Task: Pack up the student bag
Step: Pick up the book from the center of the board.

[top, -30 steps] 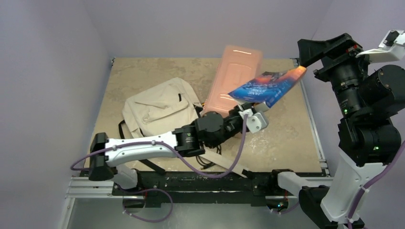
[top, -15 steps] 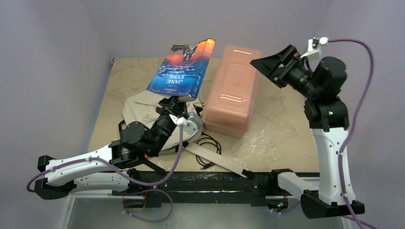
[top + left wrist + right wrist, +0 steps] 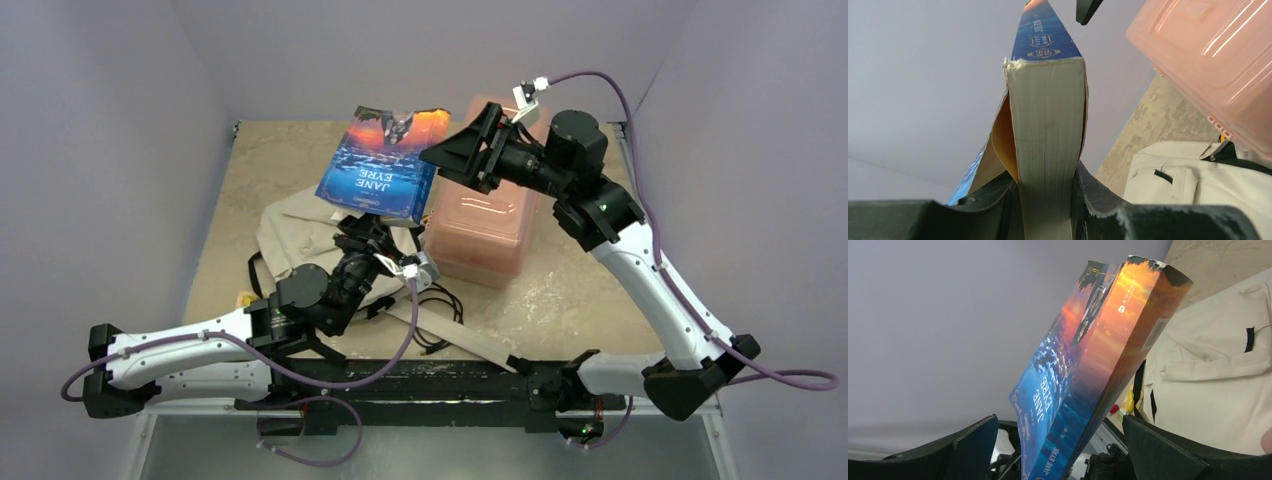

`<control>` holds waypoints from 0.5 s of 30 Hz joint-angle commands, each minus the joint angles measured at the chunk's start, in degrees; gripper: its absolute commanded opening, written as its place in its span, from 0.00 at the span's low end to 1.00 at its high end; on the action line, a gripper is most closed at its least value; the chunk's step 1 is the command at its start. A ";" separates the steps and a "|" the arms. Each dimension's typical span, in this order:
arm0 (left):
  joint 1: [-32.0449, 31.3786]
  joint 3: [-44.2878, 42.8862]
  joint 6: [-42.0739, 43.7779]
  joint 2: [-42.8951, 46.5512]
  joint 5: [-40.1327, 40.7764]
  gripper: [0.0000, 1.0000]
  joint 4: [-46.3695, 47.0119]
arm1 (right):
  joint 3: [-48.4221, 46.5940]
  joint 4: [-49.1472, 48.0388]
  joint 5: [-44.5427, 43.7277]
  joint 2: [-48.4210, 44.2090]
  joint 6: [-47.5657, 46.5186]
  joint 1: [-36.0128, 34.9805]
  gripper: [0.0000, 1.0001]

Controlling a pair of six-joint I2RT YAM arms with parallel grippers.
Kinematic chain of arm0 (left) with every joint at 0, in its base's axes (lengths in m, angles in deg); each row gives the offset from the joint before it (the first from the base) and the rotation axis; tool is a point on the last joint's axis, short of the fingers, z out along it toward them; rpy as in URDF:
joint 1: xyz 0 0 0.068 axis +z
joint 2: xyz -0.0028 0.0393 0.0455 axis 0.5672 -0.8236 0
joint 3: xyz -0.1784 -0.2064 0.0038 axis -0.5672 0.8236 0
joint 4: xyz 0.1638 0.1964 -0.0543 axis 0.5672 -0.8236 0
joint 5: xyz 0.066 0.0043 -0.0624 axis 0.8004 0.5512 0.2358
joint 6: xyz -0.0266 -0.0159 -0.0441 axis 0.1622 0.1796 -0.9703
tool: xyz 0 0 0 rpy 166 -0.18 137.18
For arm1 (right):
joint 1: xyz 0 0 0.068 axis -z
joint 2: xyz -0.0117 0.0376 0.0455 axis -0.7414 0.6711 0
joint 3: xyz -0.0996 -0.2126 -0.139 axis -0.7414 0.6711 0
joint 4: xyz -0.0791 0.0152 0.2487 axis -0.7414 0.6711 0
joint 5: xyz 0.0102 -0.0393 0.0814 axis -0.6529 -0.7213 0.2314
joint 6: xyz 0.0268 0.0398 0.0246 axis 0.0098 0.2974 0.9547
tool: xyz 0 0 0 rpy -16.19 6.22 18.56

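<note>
A paperback book point(image 3: 380, 165) with a blue and orange "Jane Eyre" cover stands upright above the beige student bag point(image 3: 295, 230), which lies flat on the table. My left gripper point(image 3: 368, 222) is shut on the book's lower edge; the page block point(image 3: 1048, 125) is pinched between its dark fingers point(image 3: 1098, 200). My right gripper point(image 3: 452, 155) is open wide at the book's right side. In the right wrist view the book point(image 3: 1083, 380) stands between its spread fingers point(image 3: 1158, 450) without touching them. The bag's cream fabric point(image 3: 1208, 390) shows behind.
A translucent pink plastic box point(image 3: 490, 225) lies right of the bag, directly under my right gripper. A black cable point(image 3: 440, 300) and a beige strap point(image 3: 460, 340) trail toward the front edge. Small yellow and red items point(image 3: 1128, 402) lie by the bag's left side.
My left arm swung the book from the table's right side to above the bag and stood it upright. My right arm followed from the far right, jaws open, up to the book.
</note>
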 commanded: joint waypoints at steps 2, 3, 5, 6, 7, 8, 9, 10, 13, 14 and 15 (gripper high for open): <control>0.36 -1.20 5.30 1.18 1.33 0.00 11.56 | -0.01 -3.48 -6.92 1.79 4.48 -2.41 0.99; 0.35 -1.05 5.71 0.93 1.50 0.00 11.62 | -0.41 -2.96 -7.42 2.84 5.08 -3.05 0.99; 0.34 -1.03 6.78 0.40 1.79 0.00 11.84 | -1.96 -2.40 -8.25 4.93 6.28 -4.27 0.99; 0.34 -1.11 7.33 0.06 1.98 0.00 12.11 | -2.58 -2.48 -8.65 5.81 6.84 -4.97 0.99; 0.34 -1.21 7.92 -0.26 2.28 0.00 12.42 | -3.20 -2.69 -9.02 6.76 7.42 -5.64 0.99; 0.34 -1.26 8.34 -0.53 2.46 0.00 12.50 | -3.45 -3.35 -9.00 7.62 8.11 -6.19 0.98; 0.34 -1.45 8.66 -0.68 2.59 0.00 12.28 | -3.49 -4.42 -8.64 8.33 8.95 -6.65 0.96; 0.34 -1.59 8.82 -0.88 2.80 0.00 11.82 | -3.14 -5.87 -7.97 8.97 9.87 -6.97 0.90; 0.34 -1.73 8.65 -1.00 3.44 0.00 9.97 | -1.91 -9.31 -7.22 9.88 12.51 -7.24 0.76; 0.34 -1.65 8.48 -1.00 3.73 0.00 9.38 | -1.76 -9.71 -7.34 10.04 12.71 -7.31 0.75; 0.34 -1.35 8.20 -0.88 3.95 0.00 8.64 | -1.68 -9.84 -7.36 10.18 12.73 -7.35 0.74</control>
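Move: The book, held up by its near end in the left hand, has its middle about 10 cm left of the open right hand, level fore-and-aft and some 5 cm lower. From the left hand that middle lies roughly 8 cm ahead, 2 cm right and 2 cm up. The pink box stands about 9 cm right of the right hand, level fore-and-aft and 25 cm below; the backpack lies some 22 cm left, 9 cm back and 30 cm below. Right hand reaches 9 cm left, down and forward, beginning to close astride the spine; left keeps its grip. ##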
